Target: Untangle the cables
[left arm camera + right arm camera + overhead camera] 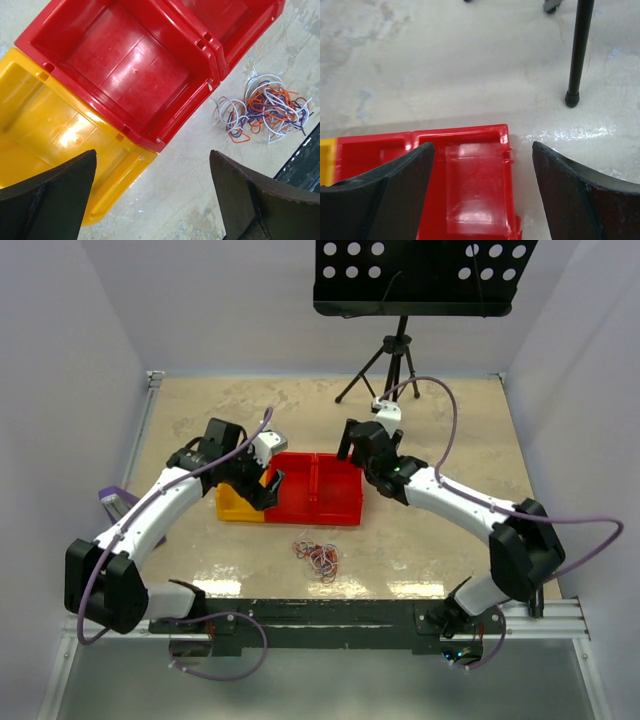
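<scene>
The cables (pixel 318 557) are a small tangle of thin orange, white and purple loops lying on the table in front of the bins; the left wrist view shows the cables (pixel 265 112) at upper right. My left gripper (pixel 262 490) hovers over the near corner of the yellow bin, away from the tangle. In its own view the left gripper (pixel 153 155) is open with the yellow bin's corner and bare table between the fingers. My right gripper (pixel 368 440) hangs over the far right red bin. The right gripper (pixel 482 145) is open and holds nothing.
A yellow bin (pixel 232 508) and two red bins (pixel 292 512) (pixel 340 515) stand side by side mid-table, all empty. Those bins show again as the yellow bin (pixel 45 125) and a red bin (pixel 465 134). A music stand (pixel 415 275) on a tripod (pixel 395 365) stands at the back.
</scene>
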`<act>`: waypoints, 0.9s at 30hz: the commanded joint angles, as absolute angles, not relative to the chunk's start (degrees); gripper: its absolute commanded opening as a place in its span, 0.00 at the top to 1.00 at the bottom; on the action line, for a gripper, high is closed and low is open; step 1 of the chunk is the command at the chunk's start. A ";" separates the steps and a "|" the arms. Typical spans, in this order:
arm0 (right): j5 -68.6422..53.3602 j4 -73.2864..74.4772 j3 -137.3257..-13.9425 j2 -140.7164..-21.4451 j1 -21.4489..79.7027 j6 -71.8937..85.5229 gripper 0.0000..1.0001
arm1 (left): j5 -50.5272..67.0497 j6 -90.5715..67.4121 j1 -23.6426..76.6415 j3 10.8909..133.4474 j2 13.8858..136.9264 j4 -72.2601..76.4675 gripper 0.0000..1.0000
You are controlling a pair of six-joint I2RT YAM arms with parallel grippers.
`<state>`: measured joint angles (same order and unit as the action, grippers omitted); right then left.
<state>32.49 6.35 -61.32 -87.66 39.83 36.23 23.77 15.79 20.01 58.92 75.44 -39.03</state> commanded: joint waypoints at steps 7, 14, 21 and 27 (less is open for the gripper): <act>24.97 9.67 -55.11 -80.42 59.75 47.18 0.25 | 21.62 17.67 19.95 60.73 66.71 -44.83 0.00; 17.94 5.80 -52.91 -81.82 64.86 53.34 0.33 | 19.78 17.05 19.95 59.24 63.29 -42.28 0.02; 14.94 1.59 -52.38 -88.41 65.13 54.32 0.37 | 17.41 17.31 19.95 58.19 61.96 -41.13 0.01; 13.88 0.79 -54.22 -93.08 65.21 54.58 0.41 | 18.89 18.19 19.95 57.66 61.70 -41.92 0.00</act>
<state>15.07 2.90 -53.01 -92.73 64.88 53.15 18.20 17.15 20.01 58.15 62.78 -42.74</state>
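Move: The tangle of cables lies on the table about 23 cm back from the right hand, 12 cm to its left and some 16 cm below. Lower than that hand too, the right red bin stands around 7 cm back and 8 cm left, and the tripod foot about 6 cm right, roughly level with it front to back. From the left hand the cables are some 12 cm back, 13 cm right and 13 cm down. The right hand, clear of the red bin, rises a couple of centimetres, then sweeps about 19 cm back and 16 cm left past the bin and sinks some 11 cm from its peak towards the left end of the cables, the wrist turning counter-clockwise close to 30 degrees and tipping farther down while the fingers narrow but stay open. Meanwhile the left hand lifts about 4 cm, away from the bins, drawing slightly left and back and tilting its fingertips forward by some 10 degrees, its fingers still wide open. ##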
